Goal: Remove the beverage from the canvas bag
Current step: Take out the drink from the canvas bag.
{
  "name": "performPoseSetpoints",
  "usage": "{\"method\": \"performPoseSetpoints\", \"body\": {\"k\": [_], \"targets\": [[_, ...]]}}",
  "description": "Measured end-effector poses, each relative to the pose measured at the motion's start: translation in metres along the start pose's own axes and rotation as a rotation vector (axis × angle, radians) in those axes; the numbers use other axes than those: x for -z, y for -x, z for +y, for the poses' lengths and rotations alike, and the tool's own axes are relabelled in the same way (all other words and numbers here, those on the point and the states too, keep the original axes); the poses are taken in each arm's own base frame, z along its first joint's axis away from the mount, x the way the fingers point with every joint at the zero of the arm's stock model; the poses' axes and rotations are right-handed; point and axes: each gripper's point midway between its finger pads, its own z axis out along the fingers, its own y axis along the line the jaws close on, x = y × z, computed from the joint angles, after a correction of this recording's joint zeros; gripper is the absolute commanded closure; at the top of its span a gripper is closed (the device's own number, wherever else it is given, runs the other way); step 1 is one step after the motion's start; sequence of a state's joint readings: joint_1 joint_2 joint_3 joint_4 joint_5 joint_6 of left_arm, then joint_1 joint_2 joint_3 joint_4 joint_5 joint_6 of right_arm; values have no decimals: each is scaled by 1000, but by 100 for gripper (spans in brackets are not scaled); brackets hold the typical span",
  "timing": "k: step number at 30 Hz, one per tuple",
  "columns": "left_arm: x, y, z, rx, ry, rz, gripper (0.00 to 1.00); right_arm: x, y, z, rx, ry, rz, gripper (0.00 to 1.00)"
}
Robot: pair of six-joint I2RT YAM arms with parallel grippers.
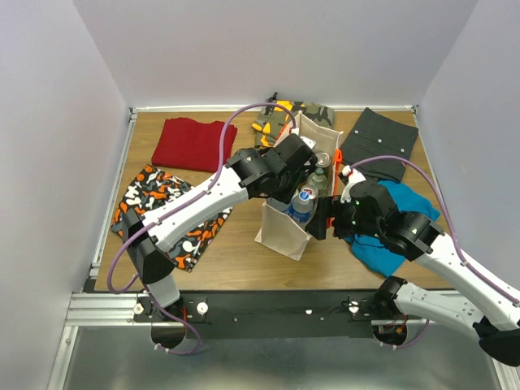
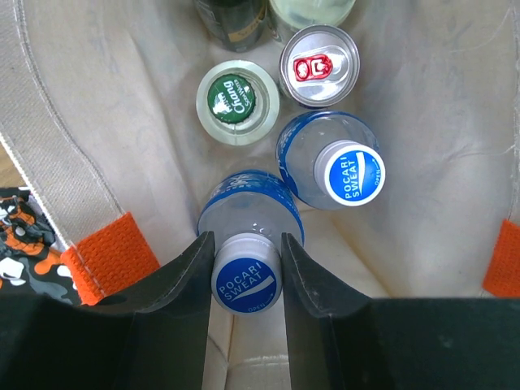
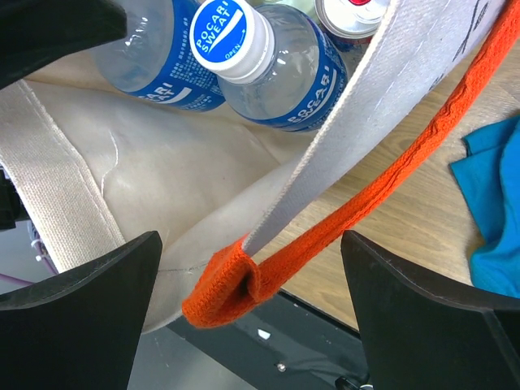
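The beige canvas bag [image 1: 284,234] stands upright mid-table with its mouth open. Inside it stand two Pocari Sweat bottles, a red-tabbed can [image 2: 319,65] and a green-capped Chang bottle [image 2: 236,101]. My left gripper [image 2: 246,244] reaches down into the bag and is shut on the cap of the nearer Pocari bottle [image 2: 244,213], one finger on each side. The second Pocari bottle [image 2: 348,173] stands just beside it. My right gripper [image 3: 252,244] is open at the bag's right side, with the bag's rim [image 3: 341,138] and orange handle [image 3: 366,203] between its fingers, untouched.
Folded clothes lie around the bag: a red one [image 1: 193,144] at back left, an orange-patterned one [image 1: 162,211] at left, a camouflage one [image 1: 284,118] behind, a dark grey one [image 1: 378,142] at back right, and a blue one [image 1: 390,244] under my right arm.
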State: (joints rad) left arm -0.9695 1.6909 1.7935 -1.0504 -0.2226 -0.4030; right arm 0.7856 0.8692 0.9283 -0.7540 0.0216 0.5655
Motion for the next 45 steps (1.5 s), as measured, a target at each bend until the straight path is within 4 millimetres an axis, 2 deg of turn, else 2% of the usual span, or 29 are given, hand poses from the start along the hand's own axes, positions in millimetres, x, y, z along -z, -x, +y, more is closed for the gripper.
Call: {"method": "performPoseSetpoints", "body": {"k": [15, 21, 29, 34, 40, 45], "targets": [[12, 7, 1, -23, -2, -6, 100, 0, 0, 0, 4, -2, 2, 0], [9, 6, 2, -31, 1, -1, 100, 0, 0, 0, 7, -2, 1, 0], [-4, -5, 2, -33, 3, 27, 100, -1, 0, -1, 9, -6, 3, 0], [11, 14, -1, -38, -5, 7, 100, -1, 0, -2, 10, -9, 3, 0], [42, 38, 1, -42, -19, -53, 100, -2, 0, -2, 9, -12, 2, 0], [53, 41, 3, -41, -21, -59, 100, -2, 0, -2, 9, -13, 2, 0]]}}
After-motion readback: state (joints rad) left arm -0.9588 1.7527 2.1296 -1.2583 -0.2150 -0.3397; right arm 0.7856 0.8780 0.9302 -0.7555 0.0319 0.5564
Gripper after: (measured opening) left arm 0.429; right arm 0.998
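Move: The left gripper already grips the cap of the upright blue drink bottle, whose middle lies some 9 cm straight below its fingers. The second blue bottle stands level with the hand, about 6 cm to the right and 12 cm below. The green-capped bottle is roughly 6 cm ahead and 3 cm right, the red-tab can 5 cm ahead and 8 cm right, both about 14 cm down. From the open right hand, the held bottle lies about 6 cm ahead, 11 cm left and 7 cm below. Keep the left gripper shut on the bottle's cap and draw the bottle straight up past the second blue bottle. Ease up about 1 cm first, dip back some 2 cm, then pull up briskly to finish about 6.5 cm higher than at the start, hardly turning the wrist. ##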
